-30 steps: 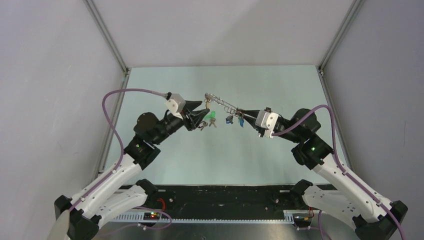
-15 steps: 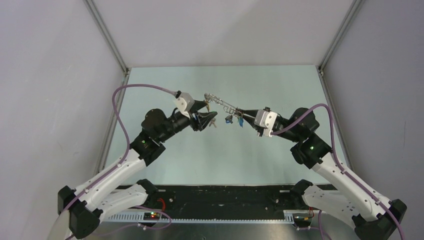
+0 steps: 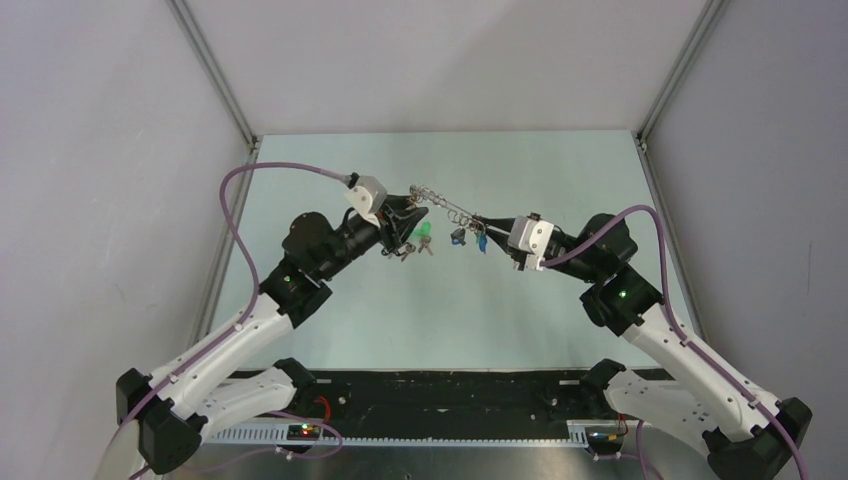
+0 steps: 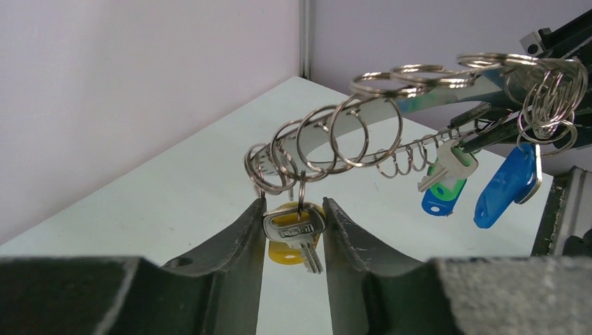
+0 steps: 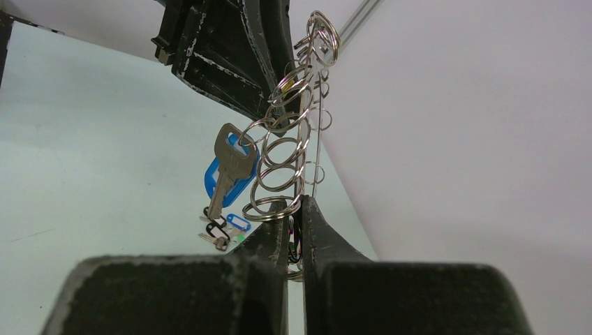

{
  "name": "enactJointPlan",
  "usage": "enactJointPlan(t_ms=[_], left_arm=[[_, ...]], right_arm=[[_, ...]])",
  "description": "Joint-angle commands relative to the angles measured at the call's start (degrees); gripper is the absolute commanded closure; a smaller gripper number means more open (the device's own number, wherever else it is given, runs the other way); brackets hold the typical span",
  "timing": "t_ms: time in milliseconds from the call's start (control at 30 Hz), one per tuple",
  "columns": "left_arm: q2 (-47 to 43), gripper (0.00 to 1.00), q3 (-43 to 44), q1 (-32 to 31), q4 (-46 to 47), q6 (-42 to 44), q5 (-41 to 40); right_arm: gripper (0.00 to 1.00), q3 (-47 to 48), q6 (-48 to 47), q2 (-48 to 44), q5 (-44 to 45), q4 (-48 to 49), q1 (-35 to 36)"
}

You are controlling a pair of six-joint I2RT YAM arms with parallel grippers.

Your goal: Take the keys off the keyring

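Observation:
The keyring (image 3: 450, 208), a flat grey band fringed with split rings, hangs in mid-air between both arms. My right gripper (image 5: 300, 201) is shut on its near end, and a silver key with a blue tag (image 5: 227, 171) dangles just beyond. In the left wrist view my left gripper (image 4: 293, 202) has its fingers on either side of the head of a silver key with a yellow tag (image 4: 294, 229), which hangs from the ring's far end. More keys with blue tags (image 4: 508, 183) hang near the right gripper's end. In the top view the left gripper (image 3: 414, 213) sits at the ring's left tip.
A few loose keys with black, blue and green tags (image 5: 220, 230) lie on the pale table (image 3: 450, 310) below the ring. Grey walls with metal corner posts (image 3: 215, 75) close in the back and sides. Purple cables loop over both arms.
My left gripper moved slightly at the ring's left end, and its jaws narrowed around the yellow-tagged key. The right gripper and the ring stayed put.

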Motion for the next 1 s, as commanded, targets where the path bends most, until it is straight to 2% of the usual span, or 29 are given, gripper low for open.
enactJointPlan(t_ms=[0, 67, 200, 400, 733, 967], left_arm=[[-1.74, 0.55, 0.21, -0.38, 1.21, 0.78, -3.02], [-2.45, 0.47, -0.53, -0.37, 1.15, 0.64, -3.86], [-3.89, 0.42, -1.98, -0.39, 1.08, 0.66, -5.46], [-4.10, 0.43, -2.16, -0.38, 0.83, 1.14, -7.11], [-1.02, 0.43, 0.14, -0.64, 0.93, -1.30, -0.08], [-0.22, 0.43, 0.63, -2.38, 1.01, -1.30, -2.18]], right_arm=[[1.00, 3.26, 0.24, -0.51, -0.59, 3.99, -0.73], [1.00, 3.25, 0.35, -0.54, -0.76, 3.90, -0.89], [1.00, 3.23, 0.49, -0.45, -1.14, 3.77, -1.15], [1.00, 3.26, 0.82, -0.38, -1.45, 3.85, -1.36], [1.00, 3.21, 0.94, -0.24, -1.69, 4.02, -1.57], [1.00, 3.26, 1.21, -0.10, -1.98, 4.28, -1.68]])
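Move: The left fingers already pinch the head of the yellow-tagged key, which hangs right at their hand point from the keyring's far end. The ring cluster above it sits about 2 cm farther out and 3 cm up; the blue tag hangs some 13 cm right, 7 cm back, and the grey key about 8 cm right, 6 cm back, both roughly level. From the right hand, which grips the keyring's near end, the yellow-tagged key lies about 12 cm left, 4 cm ahead and 2 cm lower. Open the left fingers from their pinch to let the yellow-tagged key come free, easing the gripper about 2 cm left, away from the key, with a slight counter-clockwise turn. Then undo that turn and bring it back right by a little more, sinking about 2 cm so the open tips sit lower around the key. Keep the right gripper shut on the keyring, almost still. ##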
